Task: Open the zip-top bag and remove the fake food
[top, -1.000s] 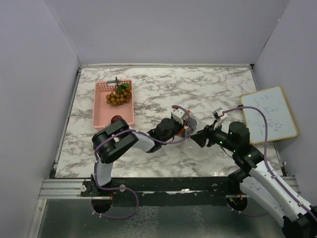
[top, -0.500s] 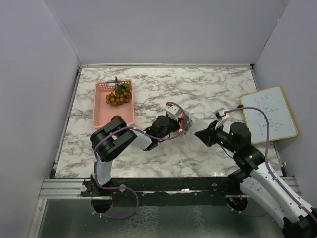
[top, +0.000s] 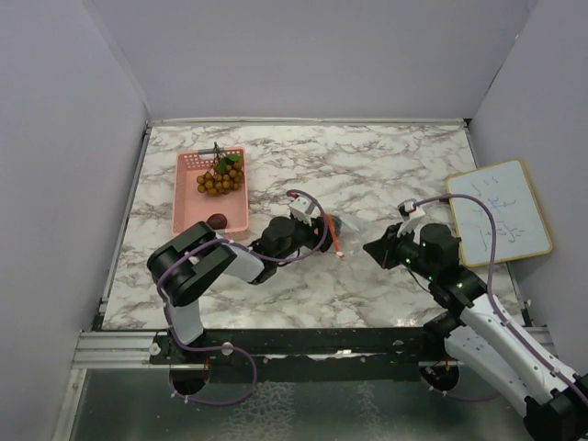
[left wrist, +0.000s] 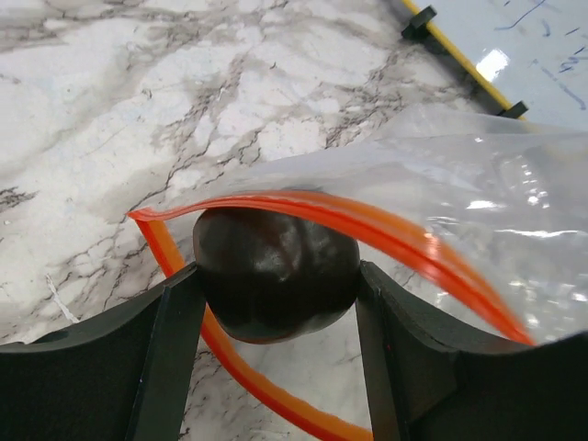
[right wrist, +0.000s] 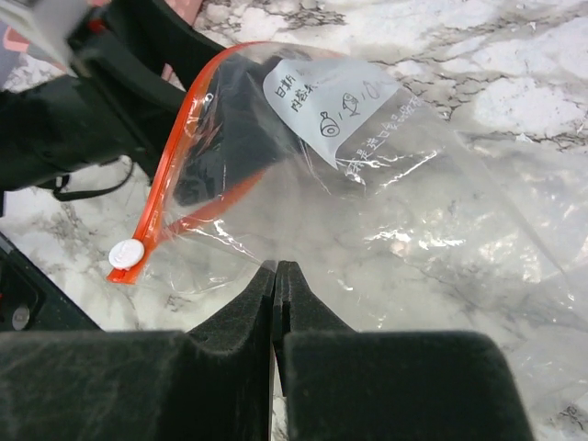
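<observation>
The clear zip-top bag [top: 354, 223] lies on the marble between my two grippers, its orange-red zip mouth [left wrist: 276, 204] gaping open. My left gripper [left wrist: 276, 280] is shut on a dark maroon round fruit [left wrist: 276, 271] right at the bag's mouth; the top view shows this gripper [top: 328, 230] too. My right gripper [right wrist: 276, 266] is shut, pinching the bag's plastic [right wrist: 367, 193] at its near side, and it also shows in the top view [top: 373, 248]. The golden-brown grape bunch [top: 220, 179] and another dark round fruit [top: 218, 220] lie in the pink basket [top: 188, 197].
A small whiteboard with a yellow frame [top: 501, 213] lies at the right edge of the table and also shows in the left wrist view [left wrist: 514, 46]. Grey walls close in the table on three sides. The bag carries a white label [right wrist: 331, 106] and a white zip slider [right wrist: 127, 254].
My left gripper has drawn back to the left, away from the right gripper, with the dark fruit in it. The right gripper has shifted only slightly and stays on the bag.
</observation>
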Robot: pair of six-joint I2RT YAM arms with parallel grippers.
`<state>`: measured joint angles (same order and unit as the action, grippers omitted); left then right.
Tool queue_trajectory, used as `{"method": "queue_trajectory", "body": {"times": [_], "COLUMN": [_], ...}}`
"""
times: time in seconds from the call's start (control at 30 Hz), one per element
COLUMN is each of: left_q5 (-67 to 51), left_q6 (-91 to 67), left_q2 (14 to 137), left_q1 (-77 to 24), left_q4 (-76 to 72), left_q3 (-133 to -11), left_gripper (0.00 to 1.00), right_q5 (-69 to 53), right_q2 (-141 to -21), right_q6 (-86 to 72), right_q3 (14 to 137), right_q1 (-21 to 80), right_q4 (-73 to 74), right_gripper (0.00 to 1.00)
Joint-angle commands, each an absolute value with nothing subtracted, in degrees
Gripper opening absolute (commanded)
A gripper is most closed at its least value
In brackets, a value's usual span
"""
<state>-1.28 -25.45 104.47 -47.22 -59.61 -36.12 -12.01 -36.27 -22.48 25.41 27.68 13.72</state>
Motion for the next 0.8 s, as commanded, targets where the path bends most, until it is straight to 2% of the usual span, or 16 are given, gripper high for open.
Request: {"method": "queue_trajectory", "body": {"times": [0.0, 0.2, 0.33, 0.6, 0.77], "left_q5": [-4.37, -3.61, 1.73, 24.01, 35.33], "left_q6": [-26.3, -26.12, -22.1, -18.6, -18.1], "left_q2": [98.54, 91.23, 84.6, 70.69, 67.38], "left_q1": [-46.76, -46.89, -46.4, -43.17, -37.67], "left_q4": [-62.35, -61.62, -51.41, -28.88, -17.6], "left_q3": [-34.44, -28.11, -27.97, -28.89, -31.61], "left_gripper": [0.5, 0.49, 0.49, 0.49, 0.49], "right_q5": [-8.47, -7.37, -3.41, -4.16, -6.36], "right_q2": [-38.51, -40.94, -43.09, -49.16, -48.51], "right_q6": [-24.63, -25.94, -23.33, -23.82, -24.43], "right_q3": [25.58, 24.43, 26.44, 28.81, 27.26], "right_q1": [27.55, 27.57, 27.59, 27.5, 27.51], "right_q4": [11.79, 8.8, 10.71, 11.21, 9.15], "right_gripper": [0.01, 0.02, 0.01, 0.01, 0.01]}}
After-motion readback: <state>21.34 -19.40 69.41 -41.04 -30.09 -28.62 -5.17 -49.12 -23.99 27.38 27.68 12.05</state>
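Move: In the left hand's fingers the dark fake food is already held, still inside the bag's orange mouth, level with the hand and about 2 cm to its right. The pink basket it goes to lies some 33 cm left and 15 cm ahead of that hand, 6 cm lower; inside it the dark red ball is about 31 cm left and 7 cm ahead, the brown fruit bunch some 30 cm left and 21 cm ahead. From the right hand, already pinching the bag film, the orange mouth lies about 10 cm left, 7 cm ahead and 7 cm below. Drawing the dark fake food up and slightly back out of the bag's orange mouth, the left hand then swings left ever faster towards the pink basket, ending some 15 cm left and 7 cm higher, turned about 25 degrees counter-clockwise, its grip kept. The right hand keeps its pinch on the bag film and sinks about 4 cm, easing forward a little. ##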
